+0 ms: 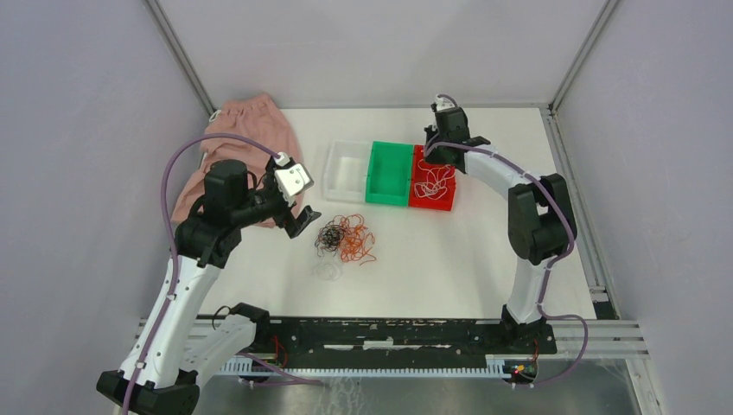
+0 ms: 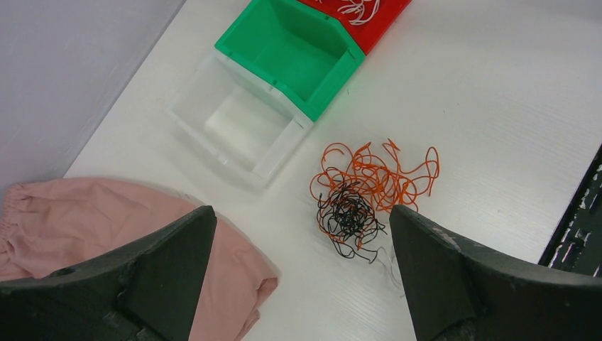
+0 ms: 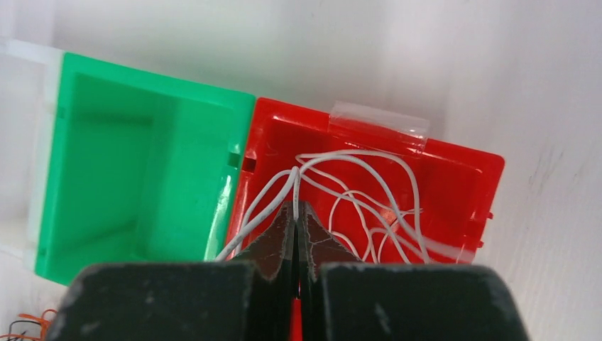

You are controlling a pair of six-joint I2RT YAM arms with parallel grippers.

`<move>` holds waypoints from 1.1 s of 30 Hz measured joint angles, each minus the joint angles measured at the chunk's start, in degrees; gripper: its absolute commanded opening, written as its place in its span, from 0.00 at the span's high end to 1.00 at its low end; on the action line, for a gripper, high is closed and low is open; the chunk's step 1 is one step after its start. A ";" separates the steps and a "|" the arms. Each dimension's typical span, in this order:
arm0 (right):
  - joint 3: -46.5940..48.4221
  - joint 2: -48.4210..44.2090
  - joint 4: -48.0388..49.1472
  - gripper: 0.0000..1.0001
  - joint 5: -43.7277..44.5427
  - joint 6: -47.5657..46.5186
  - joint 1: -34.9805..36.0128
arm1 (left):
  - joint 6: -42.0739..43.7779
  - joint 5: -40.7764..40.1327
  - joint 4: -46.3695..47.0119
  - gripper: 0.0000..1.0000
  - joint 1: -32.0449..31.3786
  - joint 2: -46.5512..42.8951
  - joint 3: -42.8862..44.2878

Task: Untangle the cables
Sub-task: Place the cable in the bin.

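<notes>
A tangled clump of cables (image 1: 346, 238) lies mid-table, black strands (image 2: 348, 213) on the left knotted into orange ones (image 2: 376, 177). A few faint white strands (image 1: 327, 270) lie just in front of it. More white cables (image 3: 369, 206) lie looped in the red bin (image 3: 461, 181). My right gripper (image 3: 294, 207) hangs over that bin, shut on a white cable that runs up from its tips. My left gripper (image 2: 299, 213) hovers wide open above the table left of the clump, holding nothing; in the top view it (image 1: 300, 218) sits beside the pink cloth.
Three bins stand in a row behind the clump: a clear bin (image 1: 344, 169), a green bin (image 1: 389, 173) and the red bin (image 1: 432, 205). The clear and green bins hold nothing. The crumpled pink cloth (image 1: 251, 130) lies at the far left, under my left arm.
</notes>
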 measured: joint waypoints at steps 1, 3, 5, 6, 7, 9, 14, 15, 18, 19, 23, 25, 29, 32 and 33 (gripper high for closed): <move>0.00 0.50 -0.22 1.00 0.04 -0.04 0.02 | 0.00 -0.02 0.00 0.01 0.00 0.00 0.02; 0.00 1.62 -0.70 1.00 0.00 -0.22 0.24 | 0.00 -0.02 0.00 0.01 0.00 0.00 0.00; 0.00 2.45 -0.90 1.00 0.02 -0.33 0.26 | 0.00 -0.02 0.00 0.01 0.00 -0.09 0.00; 0.00 2.86 -0.96 1.00 0.02 -0.37 0.26 | 0.00 -0.02 0.00 0.01 0.00 -0.11 0.02; 0.00 3.23 -1.01 1.00 0.02 -0.37 0.26 | 0.00 -0.02 0.00 0.01 0.00 -0.15 0.02; 0.00 3.85 -1.14 1.00 0.02 -0.44 0.28 | 0.00 -0.02 0.00 0.01 0.00 -0.17 0.00; 0.31 5.95 -1.92 0.91 0.07 -1.53 0.50 | 0.00 -0.07 0.02 0.01 0.00 -0.35 0.00; 0.52 6.45 -2.29 0.85 0.22 -1.95 0.63 | 0.00 -0.07 0.02 0.01 0.00 -0.39 0.02; 0.90 7.17 -3.41 0.65 0.59 -3.02 1.05 | 0.00 -0.15 0.04 0.01 0.00 -0.44 0.00; 0.96 7.17 -3.85 0.60 0.76 -3.41 1.18 | 0.00 -0.20 0.02 0.01 0.00 -0.44 0.00; 2.80 6.93 -5.62 0.51 1.27 -5.29 1.49 | 0.00 -0.22 0.02 0.01 0.00 -0.44 0.02; 4.33 6.27 -6.93 0.49 1.49 -6.32 1.55 | 0.00 -0.22 0.02 0.01 0.00 -0.44 0.00; 7.04 3.45 -9.22 0.49 2.23 -8.52 1.55 | 0.00 -0.22 0.02 0.01 0.00 -0.44 0.00; 8.17 0.48 -10.36 0.49 3.32 -9.75 1.53 | 0.00 -0.22 0.02 0.01 0.00 -0.42 0.02; 8.24 -0.48 -10.60 0.50 3.56 -9.97 1.53 | 0.00 -0.22 0.04 0.01 0.00 -0.44 0.00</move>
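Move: The right hand holds the white cable just above the red bin, whose middle lies about 7 cm below it, some 2 cm back and 2 cm to its right. The green bin is about 9 cm left and 1 cm back, the clear bin some 20 cm left and 1 cm back, and the orange cable about 16 cm back and 16 cm left. From the idle left hand the red bin is roughly 16 cm ahead, 27 cm right and 24 cm below. The right hand, fingers still shut on the white cable, sinks about 6.5 cm into the red bin, easing back a little over 1 cm, and near the bottom parts its fingers to half open, letting go of the cable. It then climbs quickly straight out, nearly 10 cm up and slightly forward, its left side rolling down some 10 degrees, and ends a few centimetres higher than it began, fingers still half open. ##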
